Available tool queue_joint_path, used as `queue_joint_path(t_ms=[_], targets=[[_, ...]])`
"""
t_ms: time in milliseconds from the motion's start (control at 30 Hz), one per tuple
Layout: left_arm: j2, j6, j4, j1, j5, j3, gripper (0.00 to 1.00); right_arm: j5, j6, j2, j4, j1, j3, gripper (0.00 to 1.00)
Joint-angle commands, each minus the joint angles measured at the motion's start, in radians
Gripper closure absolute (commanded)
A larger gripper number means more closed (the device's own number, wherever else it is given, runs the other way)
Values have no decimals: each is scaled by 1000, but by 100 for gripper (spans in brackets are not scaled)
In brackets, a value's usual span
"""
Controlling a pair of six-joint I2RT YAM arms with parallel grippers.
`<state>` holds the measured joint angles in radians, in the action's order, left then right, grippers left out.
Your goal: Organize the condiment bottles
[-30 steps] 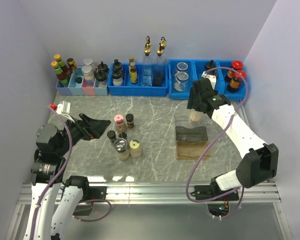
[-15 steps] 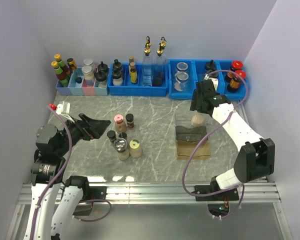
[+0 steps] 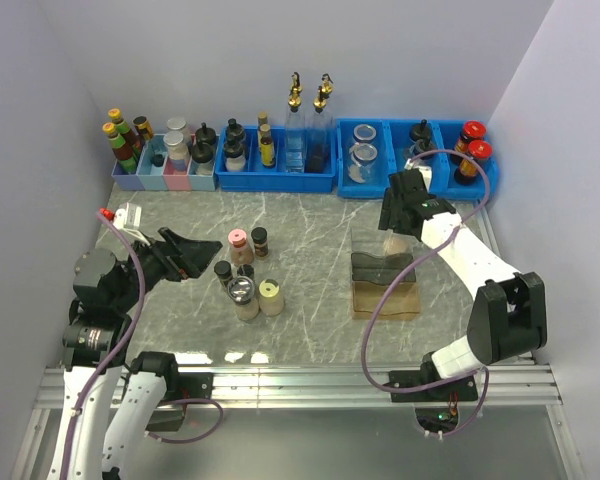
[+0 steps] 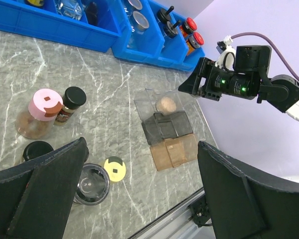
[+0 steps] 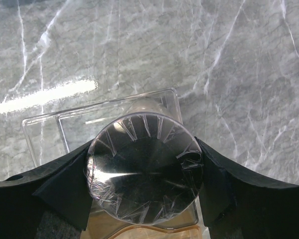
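My right gripper (image 5: 144,175) is shut on a clear-lidded spice jar (image 5: 144,167) with beige contents (image 3: 392,241), held upright over the clear rear step of a tiered rack (image 3: 385,285). Whether the jar touches the step I cannot tell. Several more condiment bottles stand grouped left of centre: a pink-lidded jar (image 4: 45,101), three black-lidded jars (image 4: 74,97) (image 4: 37,149), a wider clear-lidded jar (image 4: 92,181) and a pale-yellow-lidded jar (image 4: 114,168). My left gripper (image 3: 195,255) hangs open just left of that group, holding nothing.
Blue bins (image 3: 277,181) line the back wall, with small bottles, tall gold-spouted bottles (image 3: 308,125) and red-capped sauce bottles (image 3: 472,150) in them. Pastel bins (image 3: 160,178) sit at the back left. The rack's dark and amber steps (image 4: 174,149) lie nearer the front.
The right gripper has shifted slightly toward the rack with the jar still in it. The left arm and the grouped jars have not moved.
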<state>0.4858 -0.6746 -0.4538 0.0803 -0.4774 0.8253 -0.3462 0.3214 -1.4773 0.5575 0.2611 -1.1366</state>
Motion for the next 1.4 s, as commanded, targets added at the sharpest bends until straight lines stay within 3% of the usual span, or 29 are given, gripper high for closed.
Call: queue_joint_path(t_ms=[0, 200, 467, 667, 833, 967, 1067, 1367], targets=[[-16, -6, 21, 4, -10, 0, 1, -19, -16, 41, -57, -5, -15, 31], [-13, -2, 15, 4, -6, 8, 1, -36, -16, 132, -16, 1, -66, 5], [-21, -6, 7, 4, 19, 1, 1, 35, -30, 253, 24, 87, -124, 1], [-24, -19, -11, 4, 85, 5, 1, 264, -80, 275, -31, 406, -95, 3], [-27, -26, -55, 3, 173, 26, 1, 322, -133, 177, -97, 683, -100, 3], [-33, -51, -161, 3, 356, 58, 1, 306, -151, 57, -102, 811, -190, 2], [-41, -62, -204, 3, 465, 84, 1, 262, -157, -37, -94, 877, -261, 1], [-39, -63, -238, 4, 504, 98, 1, 210, -166, -256, -80, 929, -388, 0]])
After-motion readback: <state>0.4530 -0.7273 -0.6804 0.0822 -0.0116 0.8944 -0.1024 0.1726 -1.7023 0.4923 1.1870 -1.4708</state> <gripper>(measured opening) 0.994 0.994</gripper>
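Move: The large dark-lidded bottle stands about 38 cm to the right hand's left and some 18 cm nearer the base, its middle about 2 cm lower. From that bottle, the yellow-lidded bottle is roughly 7 cm to the right and 2 cm farther out. The small black-lidded bottle sits straight beyond it by about 7 cm, the pink-lidded one by some 14 cm. From the left hand, the large bottle lies about 7 cm right, 1 cm back and 20 cm below. Open the right gripper to let go of the clear jar in the clear tray, lift about 13 cm clear, then sweep some 38 cm left and 18 cm back, turning about 70 degrees counter-clockwise and sinking over the large dark-lidded bottle, fingers wide. Late on, swing the open left gripper left out of the way, turning it counter-clockwise. ##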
